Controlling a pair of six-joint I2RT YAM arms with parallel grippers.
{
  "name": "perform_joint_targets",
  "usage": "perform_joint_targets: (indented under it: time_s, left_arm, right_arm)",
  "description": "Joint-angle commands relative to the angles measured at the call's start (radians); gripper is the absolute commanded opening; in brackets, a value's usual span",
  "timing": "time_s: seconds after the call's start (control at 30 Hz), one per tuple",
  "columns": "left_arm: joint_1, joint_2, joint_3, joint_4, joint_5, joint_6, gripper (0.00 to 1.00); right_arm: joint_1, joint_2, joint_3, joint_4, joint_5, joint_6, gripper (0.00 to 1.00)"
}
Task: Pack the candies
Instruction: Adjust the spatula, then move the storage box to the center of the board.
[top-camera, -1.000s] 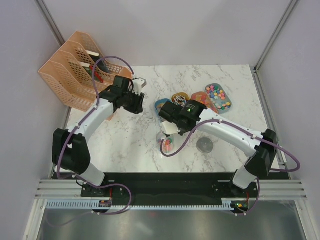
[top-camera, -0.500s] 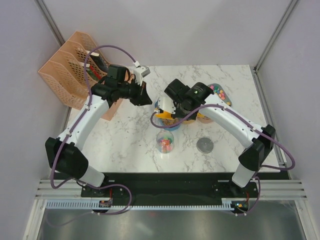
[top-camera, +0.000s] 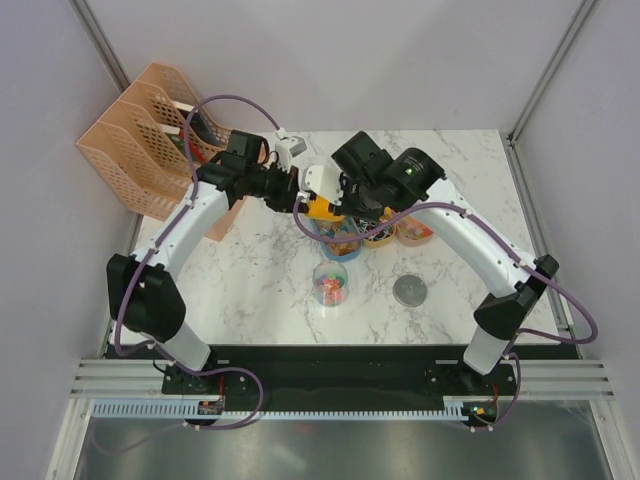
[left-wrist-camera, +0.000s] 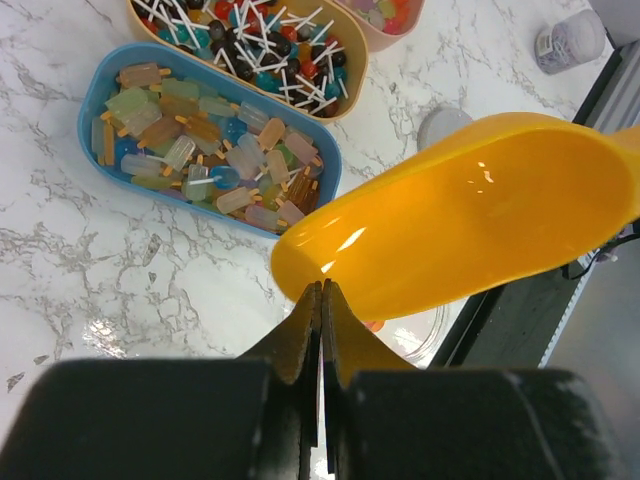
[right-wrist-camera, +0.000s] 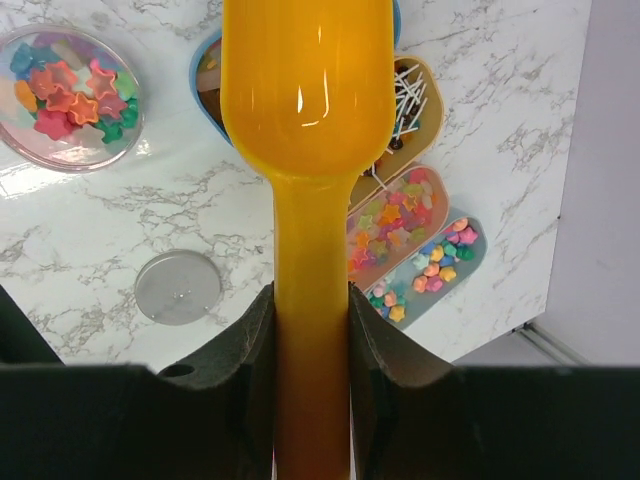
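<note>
The candies lie in oval trays: ice-lolly-shaped gummies in the blue tray (left-wrist-camera: 96, 108), lollipops in the tan tray (left-wrist-camera: 352, 58), stars in the pink tray (right-wrist-camera: 370, 245) and the grey tray (right-wrist-camera: 462, 262). More star candies (right-wrist-camera: 62, 100) sit in a clear cup (top-camera: 331, 285). My right gripper (right-wrist-camera: 311, 300) (top-camera: 336, 200) is shut on the handle of the yellow-orange scoop (right-wrist-camera: 305, 80) (top-camera: 320, 207), held empty above the trays. My left gripper (left-wrist-camera: 322, 290) (top-camera: 297, 197) is shut with nothing between its fingers, its tips right at the scoop's (left-wrist-camera: 470, 220) front rim.
A round grey lid (top-camera: 410, 291) (right-wrist-camera: 178, 287) lies on the marble right of the cup. Orange mesh file holders (top-camera: 150, 130) stand at the back left. The black base rail (top-camera: 340, 365) runs along the near edge.
The right arm lifted the scoop from above the cup back over the trays. The left gripper closed and swung right until it met the scoop's tip.
</note>
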Motion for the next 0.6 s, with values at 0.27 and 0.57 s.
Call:
perform_joint_targets:
  time_s: [0.27, 0.57]
  left_arm:
    - [-0.002, -0.037, 0.104, 0.049, -0.266, 0.001, 0.06]
    - [-0.009, 0.058, -0.190, 0.134, -0.300, 0.040, 0.02]
  right_arm:
    - [-0.140, -0.150, -0.100, 0.053, -0.057, 0.134, 0.00]
    - [-0.405, -0.179, -0.367, -0.017, -0.132, 0.279, 0.00]
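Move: The spatula's bowl is about 5 cm to the left gripper's right, nearly level with its shut tips. For the right gripper, already holding the handle, the pink candy box lies some 12 cm right, 8 cm ahead and about 24 cm below. Nearer are the lollipop box, 3 cm right and 6 cm ahead, and the blue box, 4 cm left and 4 cm ahead; the star candy box stands 18 cm right, 11 cm ahead. Take the spatula's bowl clear of the left gripper's closed tips: keep the right grip on the handle and, after a slight lift, swing it right about 13 cm and down towards the pink candy box, turning some 30 degrees clockwise. Draw the left gripper away leftward and forward about 4 cm each, still shut, sinking at the end. ##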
